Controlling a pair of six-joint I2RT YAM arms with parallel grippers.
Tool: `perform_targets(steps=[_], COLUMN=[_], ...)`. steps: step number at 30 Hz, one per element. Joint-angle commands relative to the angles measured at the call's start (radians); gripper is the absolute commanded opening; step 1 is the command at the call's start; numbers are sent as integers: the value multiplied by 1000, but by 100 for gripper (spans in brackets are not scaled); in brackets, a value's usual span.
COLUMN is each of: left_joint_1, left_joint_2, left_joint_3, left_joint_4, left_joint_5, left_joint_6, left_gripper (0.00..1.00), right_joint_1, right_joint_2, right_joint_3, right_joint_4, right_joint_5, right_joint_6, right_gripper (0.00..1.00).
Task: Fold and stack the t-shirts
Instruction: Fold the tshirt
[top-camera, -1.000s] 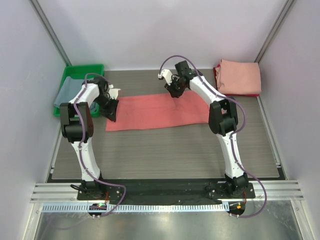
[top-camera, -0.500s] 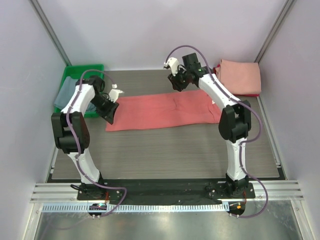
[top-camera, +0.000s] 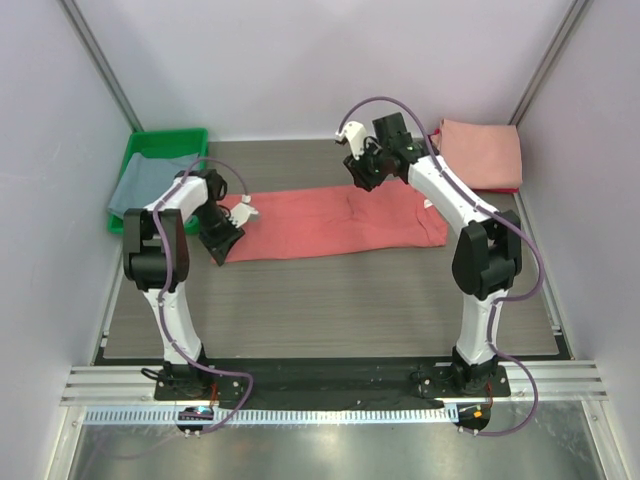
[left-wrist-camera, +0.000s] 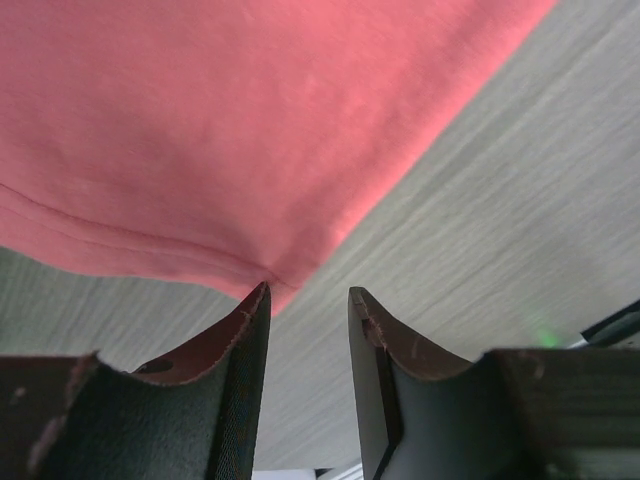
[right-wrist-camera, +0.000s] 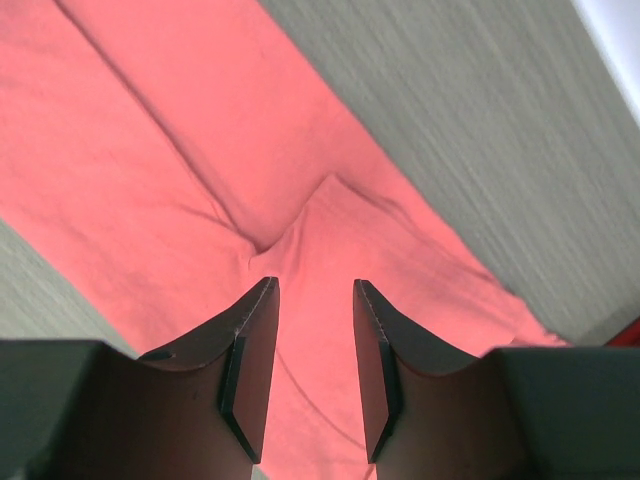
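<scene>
The coral-red t-shirt lies on the table folded into a long flat strip. My left gripper hovers at its left end. In the left wrist view it is open and empty, with the shirt's hemmed corner just past the left fingertip. My right gripper hangs over the strip's far edge. In the right wrist view it is open with only the creased shirt below it. The pale pink t-shirt sits folded at the back right. The grey-blue t-shirt lies in the tray.
The green plastic tray stands at the back left corner, close to my left arm. A red cloth edge shows under the pink shirt. White walls close in the back and both sides. Bare wood-grain tabletop lies in front of the strip.
Both grippers have opened wider. The right one has moved right and up, still over the cloth. The left has shifted toward the near side, at the strip's corner. The strip's right end now shows more from under my right arm.
</scene>
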Motion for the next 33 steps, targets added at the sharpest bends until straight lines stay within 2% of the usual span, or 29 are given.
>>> perform_targets(steps=[1, 10, 15, 17, 21, 26, 28, 33], left_joint_1=[1, -4, -22, -34, -76, -104, -119, -166], left_joint_2=[15, 45, 76, 81, 68, -53, -151, -417], left_joint_3=[48, 17, -21, -44, -95, -199, -270, -393], left_joint_4=[26, 50, 71, 93, 112, 47, 20, -174], left_joint_5=[-27, -47, -57, -71, -143, -240, -272, -370], left_joint_6=[24, 15, -12, -35, -69, -52, -26, 60], left_gripper=[38, 43, 41, 36, 2, 0, 0, 0], right_joint_1=[8, 11, 11, 11, -3, -18, -32, -104], right_joint_2=[-102, -124, -132, -147, -190, -231, -260, -267], right_joint_3=[-27, -75, -93, -120, -171, -219, -257, -308], right_joint_4=[10, 7, -4, -6, 0, 0, 3, 0], right_joint_5=[20, 22, 26, 40, 42, 112, 141, 187], right_joint_6=[-9, -24, -63, -72, -57, 63, 69, 90], right_gripper=[41, 41, 41, 41, 40, 38, 38, 38])
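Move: The folded t-shirt's near left corner lies just beyond the open left fingers, about 1 cm ahead, 1 cm left and 2 cm below; the green bin stands some 22 cm ahead and 14 cm left. From the raised right hand, the shirt's near right corner is roughly 9 cm back, 18 cm right and 16 cm down; the pink folded stack is some 14 cm ahead, 27 cm right and 14 cm down. Ease the left gripper down about 2 cm onto the t-shirt's near left corner, shut the fingers on the cloth, then drag the corner back towards the base about 11 cm, speeding up, lifting slightly late and tilting the hand's left side up. Meanwhile carry the open right hand above the shirt, right and somewhat back, towards its right end. ##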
